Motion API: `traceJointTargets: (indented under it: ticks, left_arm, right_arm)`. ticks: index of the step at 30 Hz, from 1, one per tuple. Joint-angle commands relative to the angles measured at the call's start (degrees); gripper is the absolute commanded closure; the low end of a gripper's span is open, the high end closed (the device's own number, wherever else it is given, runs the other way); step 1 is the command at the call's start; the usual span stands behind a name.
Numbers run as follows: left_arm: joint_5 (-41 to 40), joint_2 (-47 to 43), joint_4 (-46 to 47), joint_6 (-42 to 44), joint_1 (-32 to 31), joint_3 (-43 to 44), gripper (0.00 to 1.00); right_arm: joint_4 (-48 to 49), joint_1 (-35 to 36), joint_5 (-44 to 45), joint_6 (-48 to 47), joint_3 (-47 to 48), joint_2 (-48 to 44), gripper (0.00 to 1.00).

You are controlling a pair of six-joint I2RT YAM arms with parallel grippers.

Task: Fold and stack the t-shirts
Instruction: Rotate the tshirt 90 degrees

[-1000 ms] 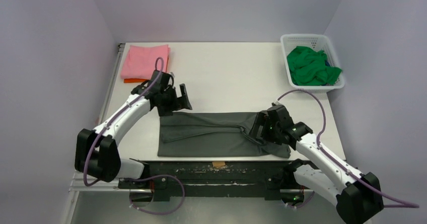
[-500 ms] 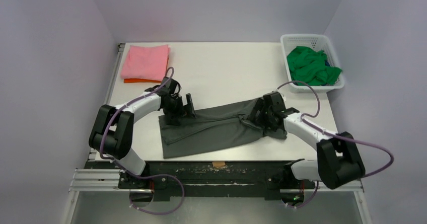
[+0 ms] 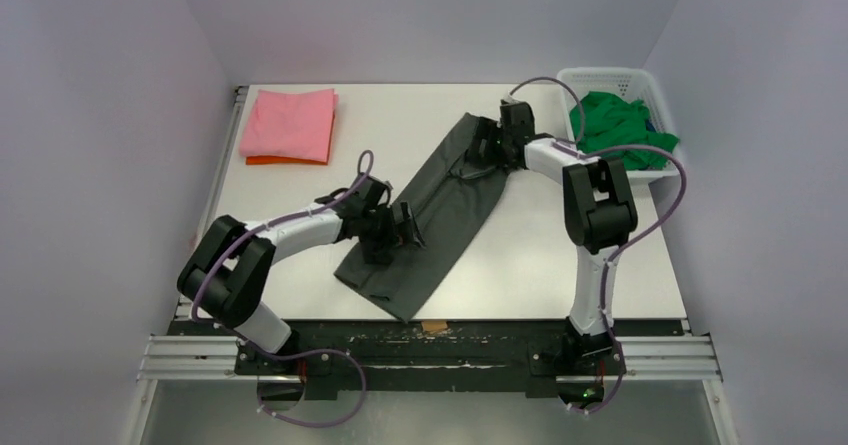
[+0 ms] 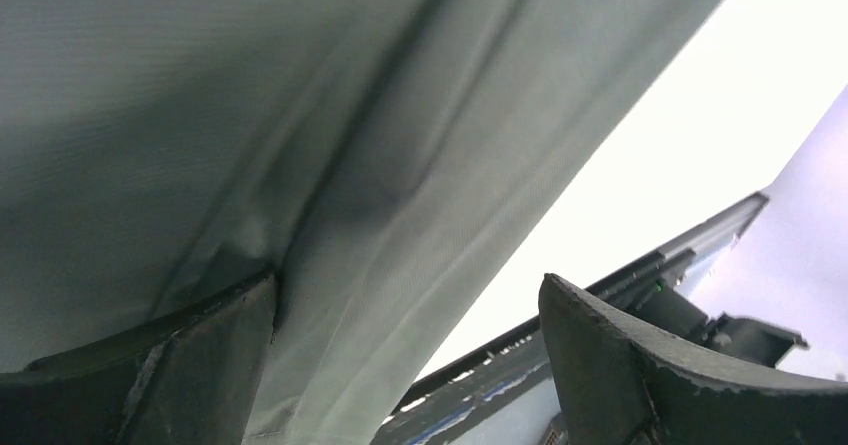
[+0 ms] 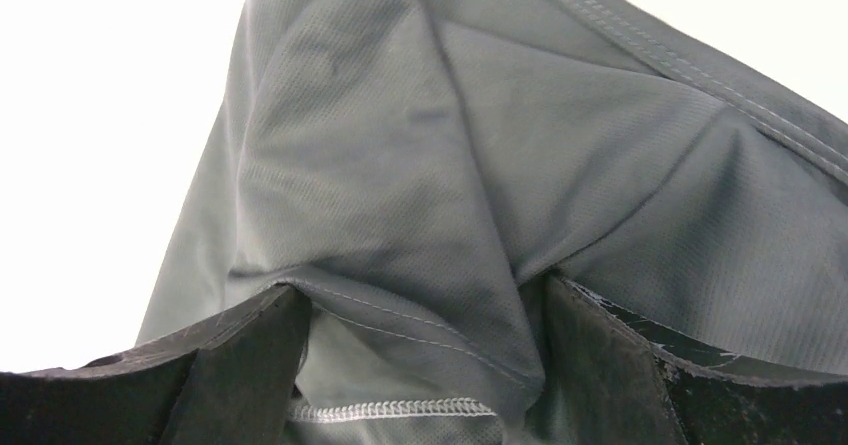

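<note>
The dark charcoal-grey t-shirt (image 3: pixel 445 200) lies as a long folded strip, slanting from the table's near middle up toward the far right. My left gripper (image 3: pixel 398 227) rests open on its lower left part. In the left wrist view its jaws (image 4: pixel 408 285) stand wide, with the cloth (image 4: pixel 250 115) running under the left finger (image 4: pixel 150 365). My right gripper (image 3: pixel 487 148) sits open at the strip's far end, where a hemmed fold of the shirt (image 5: pixel 400 145) bunches between its spread fingers (image 5: pixel 422 287). A pink t-shirt (image 3: pixel 290 123) lies folded on an orange one (image 3: pixel 268 160) at the far left.
The white lattice basket (image 3: pixel 612 73) stands at the far right corner and holds a bright green t-shirt (image 3: pixel 618 130), close behind my right arm. The black rail (image 3: pixel 430 350) runs along the table's near edge.
The grey shirt has swung from lying along the front edge to a steep diagonal. My right gripper swept far back toward the basket; my left gripper slid right and nearer on the cloth.
</note>
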Motion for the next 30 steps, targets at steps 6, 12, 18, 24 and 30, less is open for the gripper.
traceJointTargets:
  ticks: [6,12,18,24,30]
  left_arm:
    - [1.4,12.5,6.1,-12.4,-16.4,4.2,0.0]
    - [-0.7,14.3,3.8,-11.7,-20.0,10.5,0.0]
    - [-6.1,7.7,-2.9,-7.3,-20.1,14.6,0.0]
    - [-8.6,0.9,-6.3,-2.6,-22.0,16.8,0.0]
    - [-10.0,-7.1,-5.8,-2.6,-22.3,7.3,0.0]
  right_arm:
    - [-6.4,1.4,-22.7,-12.8,28.1,22.2,0.17]
    - [-11.2,3.6,-18.0,-13.7,37.0,25.6,0.18]
    - [-10.1,3.6,-10.4,-12.7,35.8,14.4,0.16]
    - [-10.4,3.8,-7.0,-13.3,28.5,0.9,0.12]
    - [-11.6,4.0,-1.2,-7.1,4.0,-18.8,0.13]
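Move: Both open grippers already rest on the grey t-shirt, which lies slantwise from near left to far right. Its middle is about 6 cm ahead and 8 cm to the right of my left hand, and some 19 cm back and 12 cm to the left of my right hand. The pink stack is about 32 cm ahead and 29 cm to the left of my left hand; the basket is about 35 cm to the right and 5 cm ahead of my right hand. Fingers open and still pressed on the cloth, I swivel the t-shirt counter-clockwise: my left hand drags its near part about 13 cm right and 5 cm back, while my right sweeps its far part about 10 cm left and as far forward, the wrist turning with it. Then both come free, the right rising high and drawing back, the left lifting less. ##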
